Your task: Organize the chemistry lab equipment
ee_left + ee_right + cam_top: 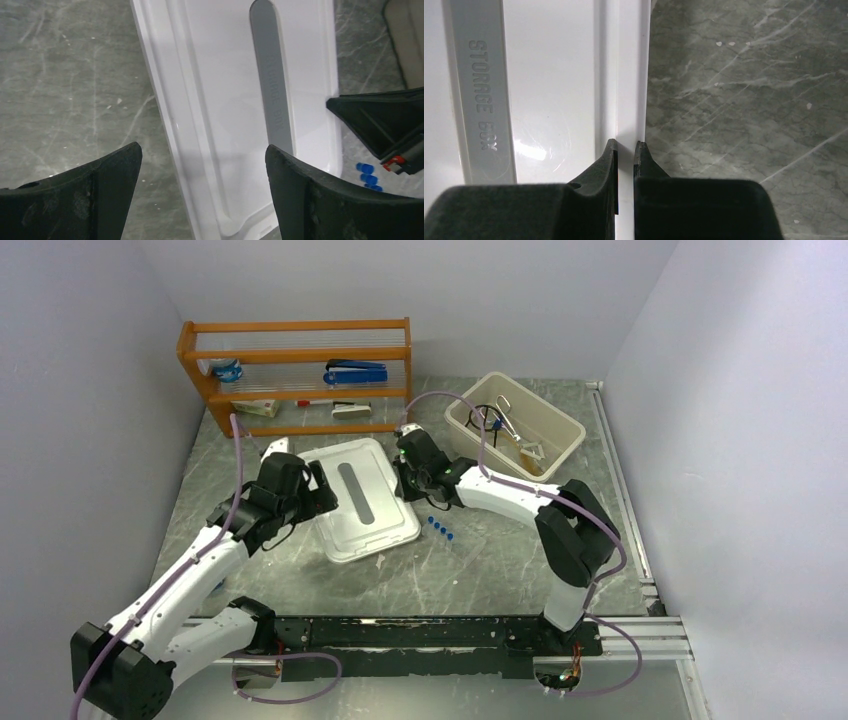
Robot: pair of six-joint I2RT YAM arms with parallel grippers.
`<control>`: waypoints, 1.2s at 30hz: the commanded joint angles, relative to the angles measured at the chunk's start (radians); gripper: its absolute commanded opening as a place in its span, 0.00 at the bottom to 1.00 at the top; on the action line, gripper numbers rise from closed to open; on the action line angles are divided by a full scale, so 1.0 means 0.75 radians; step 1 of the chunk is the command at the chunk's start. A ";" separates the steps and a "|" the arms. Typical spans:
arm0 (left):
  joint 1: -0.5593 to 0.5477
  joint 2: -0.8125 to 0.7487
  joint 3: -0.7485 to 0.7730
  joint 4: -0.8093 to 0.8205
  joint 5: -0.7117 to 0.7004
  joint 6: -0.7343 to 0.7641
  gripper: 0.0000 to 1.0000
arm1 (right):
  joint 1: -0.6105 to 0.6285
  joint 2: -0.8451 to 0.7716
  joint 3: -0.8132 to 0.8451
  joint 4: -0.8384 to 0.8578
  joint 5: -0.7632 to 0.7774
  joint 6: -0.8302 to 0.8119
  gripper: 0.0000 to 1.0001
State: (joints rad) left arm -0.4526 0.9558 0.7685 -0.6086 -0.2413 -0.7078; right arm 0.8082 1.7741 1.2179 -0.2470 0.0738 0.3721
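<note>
A white storage box lid (360, 500) lies flat on the table, between the arms. My right gripper (412, 480) is shut on the lid's right rim (629, 100), its fingertips (625, 144) pinching the edge. My left gripper (318, 488) is open, its jaws (202, 147) straddling the lid's left edge (165, 115) without gripping it. Several blue-capped clear tubes (440, 530) lie on the table right of the lid and also show in the left wrist view (369, 175). A beige bin (560, 420) at the back right holds a black wire tripod ring (487, 420), metal tongs (508, 412), a metal clamp and a brownish-yellow item.
An orange shelf (300, 330) stands at the back left with a blue stapler (355, 371) and stationery. Purple cables run along both arms. A rail (620, 490) runs along the table's right edge.
</note>
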 commanded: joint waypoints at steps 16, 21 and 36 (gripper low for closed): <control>0.088 -0.142 -0.232 0.416 0.298 -0.254 0.91 | -0.103 -0.131 -0.100 0.247 -0.286 0.028 0.00; 0.088 -0.288 -0.296 0.532 0.399 -0.407 0.79 | -0.113 -0.154 -0.114 0.281 -0.316 0.068 0.00; 0.088 -0.352 -0.185 0.550 0.481 -0.387 0.05 | -0.146 -0.363 -0.146 0.296 -0.273 0.222 0.14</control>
State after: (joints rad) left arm -0.3943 0.7029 0.5770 -0.1810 0.0929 -1.0420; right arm 0.7090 1.5997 1.0988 -0.0628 -0.1410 0.4679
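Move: The storage box lid, pinched already by its right-hand long edge in the right gripper, has its middle about 7 cm to the right of the open left hand, 1 cm ahead and 6 cm below; from the right hand it is some 7 cm left and 3 cm lower. The row of blue caps sits 8 cm right of the right hand, 4 cm back and 8 below. The wooden rack stands roughly 20 cm ahead of the left hand, 3 cm to its left. Down about 3 cm first, then up some 11 cm and rightward about 6, the left hand rolls roughly 35 degrees so its fingers swing in under towards the right, and closes on the lid's left long edge while rising. The right hand keeps its pinch on the opposite edge and, after a tiny dip, lifts about 6 cm, rolling nearly 20 degrees so its fingers point more to the left. ##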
